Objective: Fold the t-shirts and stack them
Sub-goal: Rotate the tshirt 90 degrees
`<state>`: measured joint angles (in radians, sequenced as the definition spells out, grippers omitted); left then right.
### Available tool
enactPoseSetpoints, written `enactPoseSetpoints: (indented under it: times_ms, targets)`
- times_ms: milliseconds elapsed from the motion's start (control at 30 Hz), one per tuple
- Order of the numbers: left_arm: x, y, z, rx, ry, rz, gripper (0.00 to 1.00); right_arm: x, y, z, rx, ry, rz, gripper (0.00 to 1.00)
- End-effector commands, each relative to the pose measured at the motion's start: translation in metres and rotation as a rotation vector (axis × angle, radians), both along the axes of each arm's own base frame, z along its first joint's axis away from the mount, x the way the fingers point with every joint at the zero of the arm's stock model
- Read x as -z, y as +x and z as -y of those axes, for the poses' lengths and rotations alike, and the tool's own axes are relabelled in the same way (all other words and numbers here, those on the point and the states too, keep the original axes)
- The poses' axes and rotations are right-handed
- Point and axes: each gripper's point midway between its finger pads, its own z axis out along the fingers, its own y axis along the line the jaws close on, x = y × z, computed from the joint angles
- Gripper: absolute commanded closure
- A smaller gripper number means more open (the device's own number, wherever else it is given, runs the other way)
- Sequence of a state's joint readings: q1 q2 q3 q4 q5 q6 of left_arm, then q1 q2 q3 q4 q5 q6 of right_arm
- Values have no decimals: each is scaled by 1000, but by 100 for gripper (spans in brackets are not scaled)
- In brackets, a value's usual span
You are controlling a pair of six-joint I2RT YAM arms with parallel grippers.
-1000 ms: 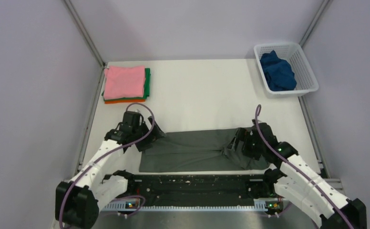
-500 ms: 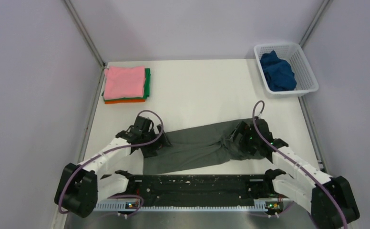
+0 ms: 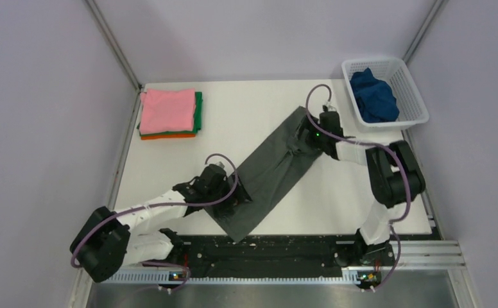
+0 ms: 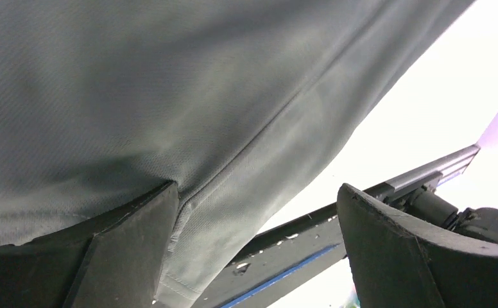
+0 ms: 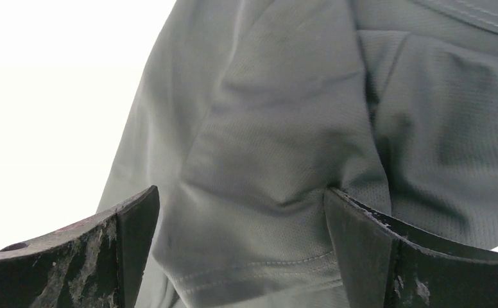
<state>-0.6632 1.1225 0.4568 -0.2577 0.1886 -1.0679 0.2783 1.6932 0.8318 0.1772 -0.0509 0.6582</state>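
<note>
The dark grey t-shirt (image 3: 272, 170) lies folded into a long strip, slanting across the table from near left to far right. My left gripper (image 3: 231, 200) is open at its near end; in the left wrist view (image 4: 256, 192) one finger presses down on the cloth (image 4: 169, 96). My right gripper (image 3: 310, 138) is open at the far end, its fingers astride bunched cloth (image 5: 285, 128) with a stitched hem in the right wrist view (image 5: 240, 192). The pink t-shirt (image 3: 167, 110) tops a folded stack over green (image 3: 198, 112) and orange (image 3: 166, 135). The dark blue t-shirt (image 3: 375, 96) lies crumpled.
The white mesh basket (image 3: 408, 83) holding the blue shirt stands at the far right corner. A black rail (image 3: 266, 247) runs along the table's near edge, close under the strip's near end. Metal frame posts stand at both far corners.
The grey strip has swung from lying along the near edge to a diagonal. My right gripper moved far back with its end; my left gripper moved right and nearer.
</note>
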Motion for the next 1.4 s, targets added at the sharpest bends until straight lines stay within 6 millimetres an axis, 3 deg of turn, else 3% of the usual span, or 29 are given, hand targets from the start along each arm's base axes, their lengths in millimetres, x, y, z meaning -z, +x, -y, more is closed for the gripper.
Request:
enactPoseSetpoints:
  times_ms: [0, 200, 433, 600, 700, 800, 867, 1000, 1133, 1167, 1233, 1367]
  targets:
    - [6, -7, 32, 57, 6, -13, 1, 14, 55, -28, -188, -39, 35, 1]
    - [8, -11, 88, 219, 45, -17, 1, 23, 100, -77, -399, -20, 42, 1]
    - [13, -24, 139, 348, 73, -31, 1, 27, 141, -102, -415, -26, 57, 1]
    - [-15, -7, 153, 328, 78, 42, 1, -17, 161, -125, -456, -36, 128, 1]
    - [-40, -2, 155, 325, 47, 105, 1, -73, 167, -123, -450, -70, 215, 1]
    - [-62, -1, 149, 323, 34, 157, 1, -130, 157, -115, -461, -101, 303, 1]
    - [-70, -3, 138, 318, 52, 171, 1, -156, 139, -107, -475, -123, 347, 1]
    - [-77, -7, 99, 251, 115, 198, 1, -175, 79, -73, -421, -170, 380, 1]
    - [-52, -11, 40, 120, 228, 203, 1, -135, -8, -46, -360, -96, 240, 1]
    - [-46, -14, 31, 110, 234, 195, 1, -106, -38, -40, -347, -75, 145, 1]
    - [-34, -20, 18, 102, 233, 174, 1, -75, -89, -32, -317, -55, -2, 1]
    - [-17, -32, 22, 140, 159, 131, 8, -31, -181, -32, -389, -64, -191, 3]
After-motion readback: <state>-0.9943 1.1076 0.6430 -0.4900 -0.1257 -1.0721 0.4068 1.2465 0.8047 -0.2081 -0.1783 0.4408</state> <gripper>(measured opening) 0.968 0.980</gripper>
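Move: Lying diagonally under both open grippers, the grey t-shirt strip has its middle about 14 cm back and 12 cm to the left of the right hand, just below finger height. From the left hand, that middle is some 10 cm ahead and 8 cm to the right. The white basket stands roughly 24 cm to the right of the right hand and 12 cm farther out; the folded stack lies some 31 cm ahead and 22 cm to the left of the left hand. Turning the shirt flat on the table, the open right fingers push its far end about 17 cm forward and 12 cm left while the left fingers drag its near end some 15 cm right; both wrists swing. Both then lift off: the right arcs back some 25 cm beside the strip and starts down again, while the left rises, returns about 13 cm left and dips near the near-left corner. ##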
